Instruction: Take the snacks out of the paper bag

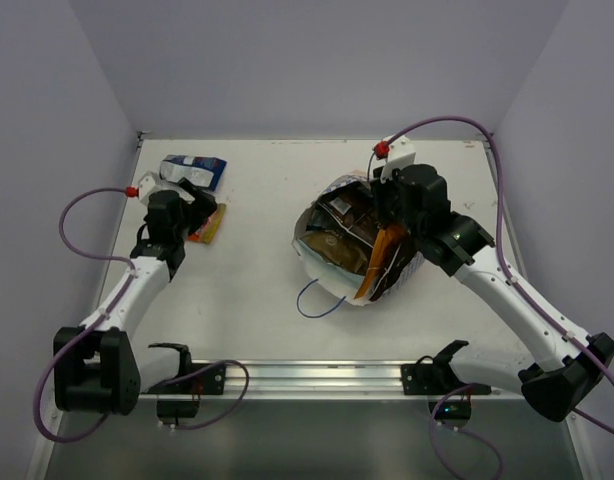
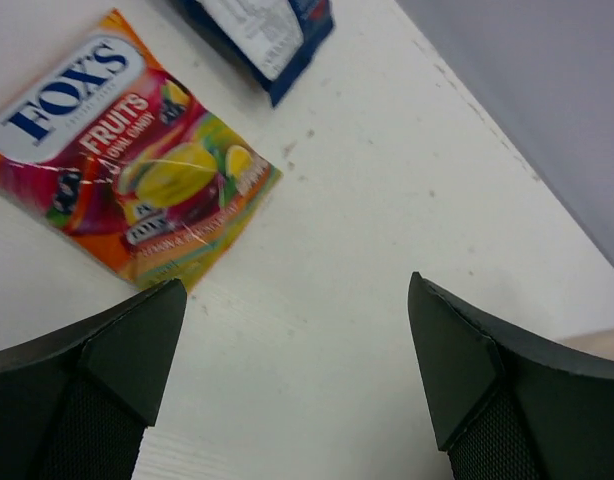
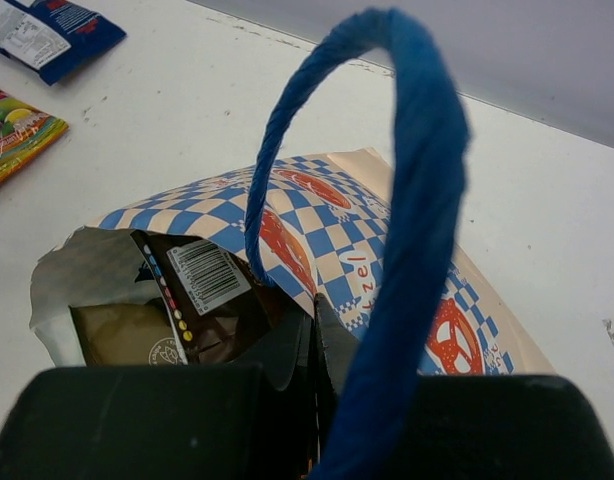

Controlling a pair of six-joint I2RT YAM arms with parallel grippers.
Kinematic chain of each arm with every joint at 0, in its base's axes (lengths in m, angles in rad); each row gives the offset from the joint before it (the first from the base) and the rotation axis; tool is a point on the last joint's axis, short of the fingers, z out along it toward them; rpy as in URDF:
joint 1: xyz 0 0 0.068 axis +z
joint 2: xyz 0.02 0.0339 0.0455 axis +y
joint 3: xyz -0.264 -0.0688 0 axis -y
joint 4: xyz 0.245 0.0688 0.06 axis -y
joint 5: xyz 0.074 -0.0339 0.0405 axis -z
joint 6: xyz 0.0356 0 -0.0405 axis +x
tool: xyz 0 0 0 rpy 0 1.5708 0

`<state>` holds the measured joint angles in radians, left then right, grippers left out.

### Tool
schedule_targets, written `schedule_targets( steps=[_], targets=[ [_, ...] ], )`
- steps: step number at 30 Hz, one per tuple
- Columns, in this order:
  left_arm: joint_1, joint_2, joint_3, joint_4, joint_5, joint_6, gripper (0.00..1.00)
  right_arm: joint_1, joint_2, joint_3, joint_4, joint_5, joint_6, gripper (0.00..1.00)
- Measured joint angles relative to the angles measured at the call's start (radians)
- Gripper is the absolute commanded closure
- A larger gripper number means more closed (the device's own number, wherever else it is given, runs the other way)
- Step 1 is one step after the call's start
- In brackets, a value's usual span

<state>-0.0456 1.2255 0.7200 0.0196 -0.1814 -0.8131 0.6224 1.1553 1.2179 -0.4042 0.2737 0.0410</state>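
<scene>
The paper bag (image 1: 339,262) stands upright at centre right, mouth open upward, checkered outside (image 3: 332,225). My right gripper (image 3: 319,335) is shut on the bag's upper rim, just behind a blue cord handle (image 3: 412,190). Inside the mouth show a dark brown packet (image 3: 212,290) and an olive-tan one (image 3: 122,335). Two snacks lie on the table at the far left: an orange fruit-candy packet (image 2: 127,160) and a blue-and-white packet (image 2: 267,30). My left gripper (image 2: 297,345) hangs open over bare table beside the candy packet, holding nothing.
The white table (image 1: 257,300) is bounded by grey walls at the back and both sides. A second blue handle (image 1: 320,298) trails from the bag toward the front rail (image 1: 307,378).
</scene>
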Motion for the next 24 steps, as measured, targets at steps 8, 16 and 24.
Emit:
schedule_targets(
  steps=[8, 16, 24],
  targets=[
    [-0.332, -0.307, 0.024, -0.063, 0.128, -0.161, 0.09, 0.000, 0.000, 0.000, 0.000, -0.003, 0.001, 1.00],
    [-0.734, -0.039, 0.315, -0.058, 0.100, -0.280, 0.18, 0.000, 0.000, 0.001, -0.011, -0.016, 0.010, 1.00],
    [-0.871, 0.249, 0.442, -0.055, 0.074, -0.351, 0.29, 0.000, -0.033, 0.003, -0.057, -0.085, 0.066, 1.00]
  ],
)
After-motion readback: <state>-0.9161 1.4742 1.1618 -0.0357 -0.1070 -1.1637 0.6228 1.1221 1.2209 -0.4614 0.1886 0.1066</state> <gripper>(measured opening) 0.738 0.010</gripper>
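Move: The brown packet in the tilted paper bag lies about 36 cm right of my left hand, 6 cm nearer my base and some 5 cm higher. The gold packet is about 4 cm left of it, 5 cm closer in and a little lower; the orange packet is about 5 cm right of it and 9 cm closer in. The candy packet lies almost under my left hand, 8 cm down. From my right hand the brown packet is about 6 cm left and 7 cm below. I sweep my open left hand away from the candy packet, some 37 cm right and 11 cm back, arcing up about 16 cm and then sinking 6 towards the bag's mouth, under its checkered flap. On the way I turn it about 45 degrees clockwise and narrow the fingers to roughly three quarters open. My right hand keeps its pinch on the rim, easing back 2 cm at the end. ##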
